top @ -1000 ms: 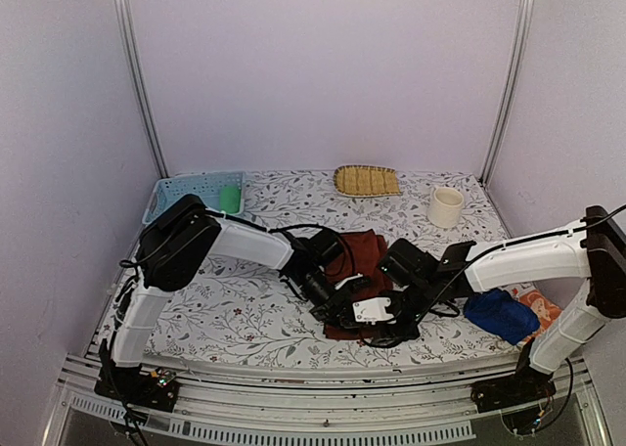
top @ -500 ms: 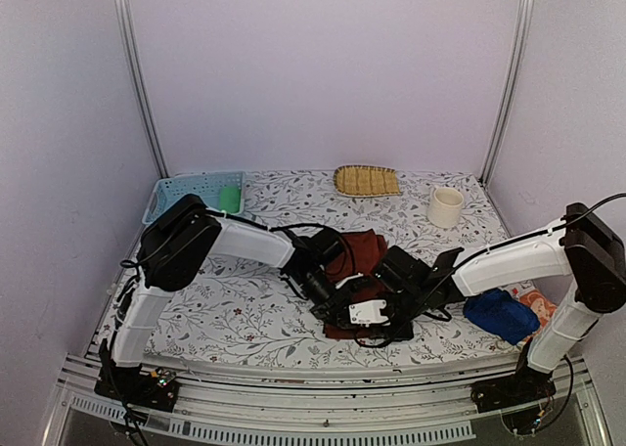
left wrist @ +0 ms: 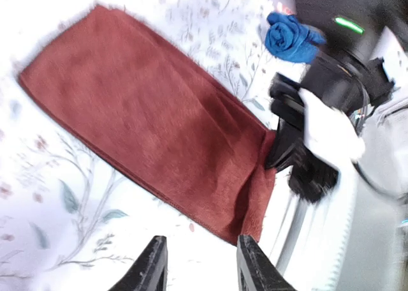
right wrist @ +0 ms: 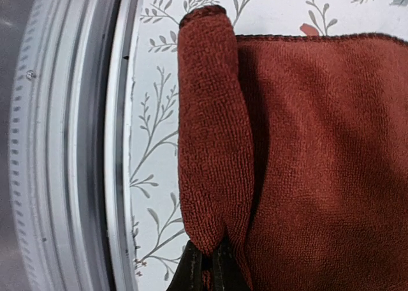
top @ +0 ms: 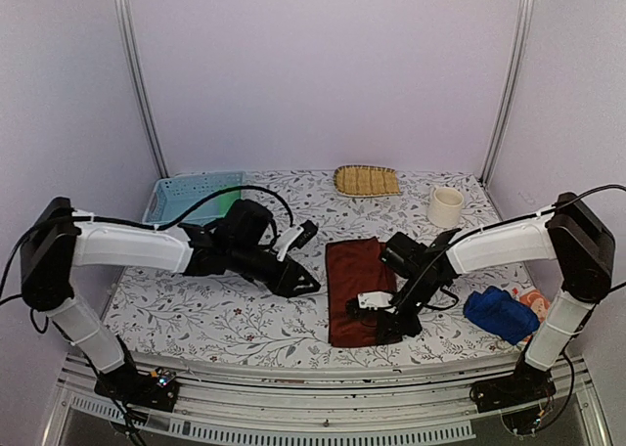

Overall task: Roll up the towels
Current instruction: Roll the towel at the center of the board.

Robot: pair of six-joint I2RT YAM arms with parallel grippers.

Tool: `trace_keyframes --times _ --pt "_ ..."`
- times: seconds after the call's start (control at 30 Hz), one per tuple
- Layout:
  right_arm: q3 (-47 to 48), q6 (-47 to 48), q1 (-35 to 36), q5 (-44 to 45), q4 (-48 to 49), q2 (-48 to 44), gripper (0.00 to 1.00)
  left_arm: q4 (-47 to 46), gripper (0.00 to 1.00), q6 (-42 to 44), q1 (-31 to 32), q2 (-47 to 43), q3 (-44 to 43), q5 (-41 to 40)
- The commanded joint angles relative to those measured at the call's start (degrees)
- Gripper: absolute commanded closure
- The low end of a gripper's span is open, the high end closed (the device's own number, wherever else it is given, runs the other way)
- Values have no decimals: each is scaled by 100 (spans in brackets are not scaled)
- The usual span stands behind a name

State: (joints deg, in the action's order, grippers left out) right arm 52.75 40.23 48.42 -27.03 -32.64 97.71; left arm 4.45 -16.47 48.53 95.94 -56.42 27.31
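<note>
A dark reddish-brown towel [top: 352,288] lies flat, lengthwise, in the middle of the table. Its near end is curled over into a small roll [right wrist: 209,131]. My right gripper [right wrist: 208,270] is shut on that rolled end at its right corner [top: 387,316]. My left gripper [top: 305,284] hovers just left of the towel, open, with nothing between its fingers [left wrist: 153,265]; the towel [left wrist: 146,125] lies beyond them. A rolled royal blue towel [top: 501,314] sits at the right, also seen in the left wrist view [left wrist: 290,36]. An orange towel [top: 538,299] peeks out behind it. A green towel [top: 230,200] sits in the basket.
A pale blue perforated basket [top: 186,188] stands at the back left, a yellow straw tray [top: 366,180] at the back centre and a cream cup [top: 445,207] at the back right. The metal front rail [right wrist: 70,138] runs close to the towel's rolled end.
My left gripper let go of the brown towel, opened and drew back to the left. The towel now lies spread flat. My right gripper shut on its rolled near end.
</note>
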Motion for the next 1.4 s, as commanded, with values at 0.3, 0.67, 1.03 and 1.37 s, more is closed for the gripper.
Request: trace_keyframes --times 0.3,0.67,1.03,1.37 --pt "2092 1360 -1470 -3366 -3617 2538 97 -1944 61 2729 2085 -378 842 -2727" --pt "2214 1380 -1712 -3409 -3693 2988 97 -987 61 3521 2197 1585 -858 -2190" --pt "2121 1363 -1731 -3459 -3623 2931 97 -580 85 3210 2103 2162 -1225 -2028" --pt "1915 1281 -1916 -3169 -3525 1416 67 160 100 2560 1703 2201 -1511 -687"
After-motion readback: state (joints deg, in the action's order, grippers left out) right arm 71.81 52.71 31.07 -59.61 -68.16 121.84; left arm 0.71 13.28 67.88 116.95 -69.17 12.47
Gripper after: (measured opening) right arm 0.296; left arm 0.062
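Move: The rolled near edge of the maroon towel lies about 7 cm back, 10 cm to the right and 8 cm below the left hand. The right hand already grips this roll, with its middle about 2 cm to that hand's left. The unrolled part's middle is some 13 cm ahead of the right hand and 3 cm to its left; the blue towel lies about 27 cm to that hand's right and 4 cm farther out. Right tips the held roll forward some 45 degrees; left swings back, right and down, pinches it; right lets go. ##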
